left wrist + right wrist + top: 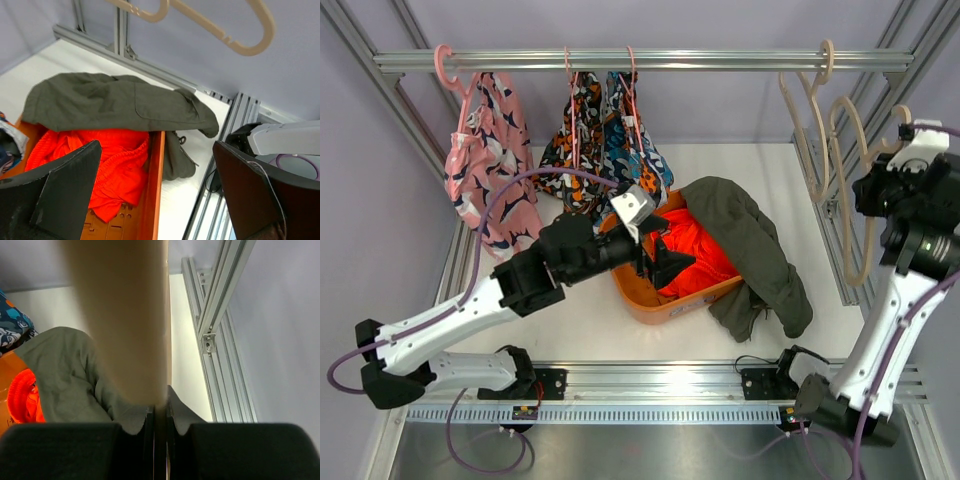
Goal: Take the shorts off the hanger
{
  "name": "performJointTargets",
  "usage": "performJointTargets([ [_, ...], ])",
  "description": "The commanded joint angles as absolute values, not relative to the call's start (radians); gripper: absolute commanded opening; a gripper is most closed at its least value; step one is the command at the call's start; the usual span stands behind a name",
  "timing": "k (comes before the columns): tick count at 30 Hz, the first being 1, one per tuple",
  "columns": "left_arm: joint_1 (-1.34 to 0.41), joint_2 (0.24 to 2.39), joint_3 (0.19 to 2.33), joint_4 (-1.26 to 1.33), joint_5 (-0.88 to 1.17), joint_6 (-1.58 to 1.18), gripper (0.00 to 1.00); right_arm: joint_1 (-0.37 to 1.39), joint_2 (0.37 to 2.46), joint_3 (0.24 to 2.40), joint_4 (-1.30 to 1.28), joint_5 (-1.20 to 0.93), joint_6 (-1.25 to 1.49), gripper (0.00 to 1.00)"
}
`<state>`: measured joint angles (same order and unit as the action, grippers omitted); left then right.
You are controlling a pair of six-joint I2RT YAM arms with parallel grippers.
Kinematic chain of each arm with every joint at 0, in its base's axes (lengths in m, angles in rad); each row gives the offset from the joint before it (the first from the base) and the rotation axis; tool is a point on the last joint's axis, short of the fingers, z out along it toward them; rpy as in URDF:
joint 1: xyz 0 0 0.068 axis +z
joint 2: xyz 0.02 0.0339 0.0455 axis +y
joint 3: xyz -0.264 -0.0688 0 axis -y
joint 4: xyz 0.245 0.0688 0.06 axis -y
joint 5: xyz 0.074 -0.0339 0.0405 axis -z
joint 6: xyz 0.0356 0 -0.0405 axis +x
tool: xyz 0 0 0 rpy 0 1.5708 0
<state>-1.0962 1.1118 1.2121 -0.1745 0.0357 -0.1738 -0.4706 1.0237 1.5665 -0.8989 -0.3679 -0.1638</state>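
Plain orange-red shorts [705, 262] lie in an orange bin [645, 300], with dark olive green shorts [755, 240] draped over its right rim onto the table. Three printed shorts hang from the rail on hangers: a pink print [490, 160], an orange print [582, 140] and a blue print [632, 145]. My left gripper [655, 258] is open and empty high above the bin; its wrist view [157, 170] shows the orange-red shorts [100, 160] and olive shorts [115, 102] below. My right gripper [160, 412] is shut on a bare beige hanger [125, 315] at the right [865, 200].
The metal rail [720, 62] spans the back. One empty beige hanger [825, 120] hangs at its right end, close to the right frame posts [840, 250]. An aluminium rail [650, 380] with both arm bases runs along the near edge.
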Motion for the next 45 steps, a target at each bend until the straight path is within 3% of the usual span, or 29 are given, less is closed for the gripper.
performJointTargets([
  [1,-1.095,1.043,1.19,-0.115,-0.026,-0.164,0.99,-0.476,1.216,1.753,-0.936,-0.422,-0.212,0.0],
  [9,-1.097,0.985,1.148,-0.123,-0.041,-0.198,0.99,-0.476,1.65,2.283,-1.176,-0.463,-0.279,0.0],
  [15,-1.097,0.959,1.118,-0.107,-0.051,-0.209,0.99,-0.469,1.784,2.46,-1.201,-0.471,-0.299,0.0],
  [42,-1.097,1.058,1.109,-0.046,-0.075,-0.35,0.99,-0.417,1.982,2.522,-1.031,-0.434,-0.256,0.0],
  [45,-1.095,1.055,1.112,-0.06,-0.08,-0.354,0.99,-0.417,1.961,2.478,-1.038,-0.463,-0.271,0.17],
])
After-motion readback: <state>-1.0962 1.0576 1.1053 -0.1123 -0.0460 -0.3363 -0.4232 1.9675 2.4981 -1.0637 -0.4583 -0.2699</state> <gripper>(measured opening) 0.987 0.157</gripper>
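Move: My right hand still grips the empty hanger. The clear stretch of rail by its right end lies about 25 cm ahead, 7 cm to the right and 5 cm higher. Another bare hanger hooks the rail some 25 cm ahead and 5 cm left. The olive shorts lie roughly 6 cm ahead, 18 cm left and 33 cm below. From my left hand, that rail spot is about 35 cm ahead, 47 cm right and 7 cm up. I carry the pinched hanger forward to the rail with my right hand, about 20 cm and some 6 cm to the right, fast at first and then easing in, tipping the fingers down and turning them counter-clockwise about 10 degrees each. Near the rail I sink a couple of centimetres to set the hook over the bar, fingers still shut. My open left hand drifts 3 cm left and part-way back, rising slightly, then sinking. ##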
